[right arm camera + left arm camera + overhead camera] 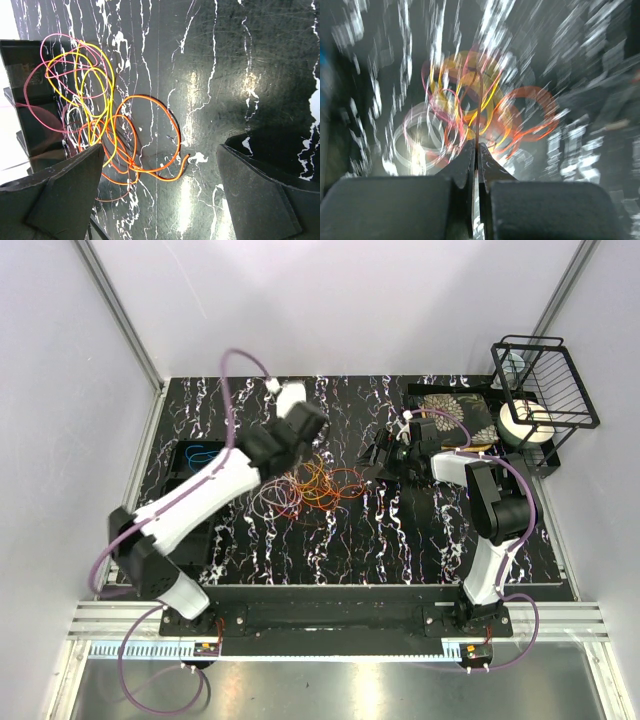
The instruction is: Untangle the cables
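Observation:
The cables point(312, 488) lie as a loose tangle of orange, yellow, red and pale loops mid-table. My left gripper point(308, 442) hangs over the tangle's back-left edge. In the blurred left wrist view it point(477, 145) is shut on one thin reddish strand point(478, 107) that rises from its tips into the heap. My right gripper point(385, 462) sits just right of the tangle. It point(160, 185) is open, with an orange cable's free end point(187, 158) lying between its fingers on the table. Yellow loops point(108, 100) and pink loops point(60, 37) lie beyond its left finger point(60, 195).
A black tray point(180, 480) at the left holds a blue cable point(203, 454). A black wire rack point(548, 380) stands at the back right beside a white roll point(525, 422) and a patterned black box point(452, 412). Grey walls close in three sides.

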Motion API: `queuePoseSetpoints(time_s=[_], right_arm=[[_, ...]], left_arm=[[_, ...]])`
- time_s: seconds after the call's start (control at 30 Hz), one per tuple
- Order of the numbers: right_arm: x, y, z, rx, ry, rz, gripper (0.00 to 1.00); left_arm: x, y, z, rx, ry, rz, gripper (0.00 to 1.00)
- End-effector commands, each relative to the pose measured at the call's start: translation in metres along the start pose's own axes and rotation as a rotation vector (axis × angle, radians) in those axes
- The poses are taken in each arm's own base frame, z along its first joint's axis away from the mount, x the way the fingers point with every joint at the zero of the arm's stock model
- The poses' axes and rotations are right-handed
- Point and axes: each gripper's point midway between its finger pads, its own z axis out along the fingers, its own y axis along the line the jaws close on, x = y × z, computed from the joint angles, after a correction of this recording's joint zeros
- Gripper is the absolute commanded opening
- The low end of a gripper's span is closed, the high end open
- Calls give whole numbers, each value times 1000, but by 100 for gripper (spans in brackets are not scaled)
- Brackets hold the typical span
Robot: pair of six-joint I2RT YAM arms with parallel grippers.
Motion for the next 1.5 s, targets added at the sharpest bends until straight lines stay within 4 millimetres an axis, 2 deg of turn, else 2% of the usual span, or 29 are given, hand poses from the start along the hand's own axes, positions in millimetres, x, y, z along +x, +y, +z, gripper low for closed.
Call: queuePoseSetpoints(time_s=[0.0,0.03,0.1,0.13,0.2,0.27,0.3,0.33,0.4,0.43,0.5,0.53,0.57,0.6,0.63,0.67,0.7,0.73,0.8,0.87,0.93,1.0,1.07,1.27,1.47], right_arm=[[-12,17,1,-49,-19,-26,100],[-12,17,1,-49,-19,-26,100],[-12,17,1,-49,-20,-25,100],[-12,17,2,-48,-18,-25,100],[-12,17,1,-48,-19,-26,100],[-12,16,2,-46,-19,-25,100],[-13,16,1,-47,-20,-27,100],[-12,16,2,-46,-19,-25,100],[-11,16,2,-46,-15,-24,100],[-11,16,2,-47,-15,-22,100],[-11,16,2,-49,-13,-22,100],[-10,16,3,-50,-10,-22,100],[-10,16,3,-52,-12,-22,100],[-11,17,2,-54,-12,-22,100],[-10,17,2,-54,-10,-21,100],[-11,18,2,-56,-12,-24,100],[-11,18,1,-56,-14,-24,100],[-11,19,1,-58,-12,-23,100],[-11,22,-1,-73,-17,-33,100],[-15,32,-5,-115,-31,-51,100],[-12,42,-9,-170,-32,-47,100],[-11,65,-20,-287,-45,-64,100],[-10,85,-33,-394,-69,-110,100],[-5,124,-69,-591,-131,-206,100],[0,141,-85,-692,-141,-254,99]], left_arm=[[-113,18,-112,74,-313,33,0],[-143,18,-144,131,-389,0,0],[-169,17,-173,187,-466,29,0],[-185,17,-196,239,-515,11,0],[-198,15,-214,298,-575,26,0],[-195,10,-219,356,-596,31,0],[-189,10,-212,352,-587,31,0],[-171,8,-191,326,-543,56,0],[-146,5,-160,296,-464,79,0],[-112,-2,-127,279,-352,143,0],[-75,-8,-93,266,-218,189,0],[-50,-8,-72,226,-108,243,0],[-42,-12,-68,232,-61,262,0],[-37,-17,-68,258,-28,294,0],[-37,-33,-81,362,-13,299,0],[-41,-39,-89,415,-30,302,0],[-46,-41,-95,447,-64,308,0],[-54,-34,-100,429,-115,299,2],[-59,-17,-91,346,-118,295,2],[-48,-13,-82,352,-29,317,0],[-34,-17,-79,392,12,345,0],[-21,-15,-73,394,33,353,0],[-20,-11,-72,390,30,355,0],[-17,0,-66,372,43,357,0],[-18,-7,-73,437,52,345,0]])
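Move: The left hand already pinches a brown cable, and the cable pile it strings up from lies about 19 cm below and some 3 cm ahead, neither left nor right. At pile height, the white cable is about 6 cm to this hand's left and level with it, the orange loop roughly 4 cm ahead and 9 cm right. From the open right hand, the pile's middle is about 16 cm left, 9 cm back and 2 cm lower; the orange loop is some 7 cm left, 8 cm back and 2 cm lower. Straight up with a fast jerk of about 30 cm, the left hand tips its fingers upward and keeps its pinch, then plunges almost all the way back, levels the tilt, turns roughly 30 degrees clockwise and settles over the pile. Late on, the wide-open right hand rises about 10 cm, edging left and back towards the hanging strands, its left side rolling up and its fingers tipping up. ##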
